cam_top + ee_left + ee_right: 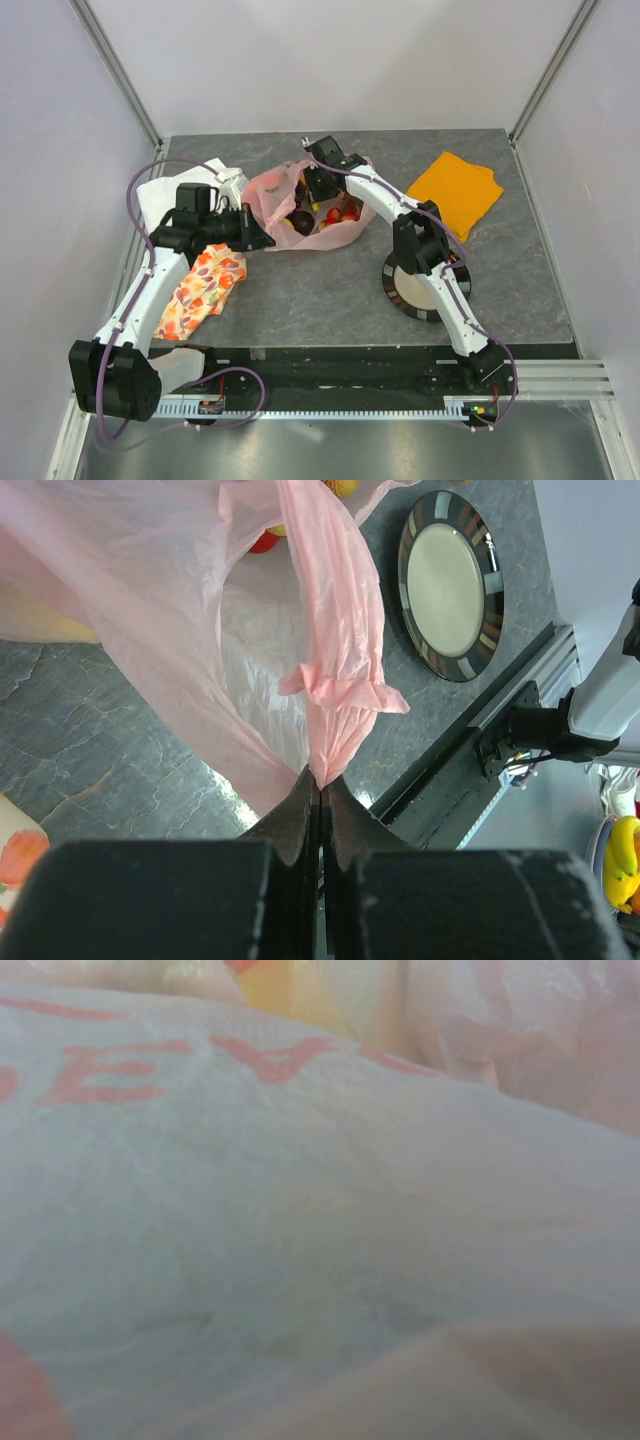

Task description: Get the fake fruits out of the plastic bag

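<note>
The pink plastic bag (272, 190) lies at the table's back middle with its mouth pulled open. My left gripper (266, 239) is shut on a bunched edge of the bag (335, 660), and the film rises straight from its fingertips (322, 780). Fake fruits show inside the bag: red ones (337, 213) and a dark one (300, 220). A red fruit (262, 542) and a yellow one (341, 486) also peek past the film. My right gripper (318, 186) reaches down into the bag's mouth. Bag film (300, 1210) fills the right wrist view and hides its fingers.
A round dark-rimmed plate (400, 292) lies under the right arm at centre right. An orange cloth (455, 190) is at the back right. A floral orange cloth (200, 285) and a white cloth (165, 195) lie by the left arm.
</note>
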Controlling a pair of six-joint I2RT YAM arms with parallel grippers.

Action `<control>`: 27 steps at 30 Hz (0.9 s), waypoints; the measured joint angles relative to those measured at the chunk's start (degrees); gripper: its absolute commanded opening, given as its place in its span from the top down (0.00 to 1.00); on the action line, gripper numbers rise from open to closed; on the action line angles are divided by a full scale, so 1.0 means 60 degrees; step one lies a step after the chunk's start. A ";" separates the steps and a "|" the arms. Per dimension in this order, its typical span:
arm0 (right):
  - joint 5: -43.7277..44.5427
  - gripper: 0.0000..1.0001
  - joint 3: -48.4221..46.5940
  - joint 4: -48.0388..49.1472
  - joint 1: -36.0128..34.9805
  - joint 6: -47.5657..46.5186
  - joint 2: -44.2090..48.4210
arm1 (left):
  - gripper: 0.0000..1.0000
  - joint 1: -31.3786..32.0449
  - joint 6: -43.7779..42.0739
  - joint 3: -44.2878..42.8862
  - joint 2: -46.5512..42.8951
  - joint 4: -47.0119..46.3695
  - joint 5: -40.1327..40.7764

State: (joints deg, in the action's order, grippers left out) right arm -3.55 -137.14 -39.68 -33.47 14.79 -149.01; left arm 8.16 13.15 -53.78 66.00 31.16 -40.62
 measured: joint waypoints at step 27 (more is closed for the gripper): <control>-0.1967 0.81 0.4506 -0.2601 0.1184 -0.2153 0.4860 | 0.98 0.0000 0.1060 -0.2994 0.1891 -0.1756 0.0036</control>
State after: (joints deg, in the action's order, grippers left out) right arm -15.35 -110.10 -55.29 -26.37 1.87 -119.85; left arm 8.16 19.51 -71.75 77.34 20.62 -40.40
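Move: The right hand is down in the bag with its fingers already closed on what looks like the banana. The bag's right rim is about 12 cm to its right, 4 cm back and 6 cm higher. The avocado lies some 6 cm back and 4 cm left, the red fruits 4 cm back and 4 cm right. From the left hand, which pinches the bag's edge, that right rim is about 19 cm ahead, 24 cm right and 9 cm lower. Up by about 13 cm first, with the fingers keeping their grip, the right hand then swings back and to the right, roughly 11 cm each way, towards the bag's right side, and sinks again by some 5 cm, turning slightly counter-clockwise. Meanwhile the left hand, still pinching the bag's edge, draws it forward and up, about 9 cm each, tipping its fingers further down. ##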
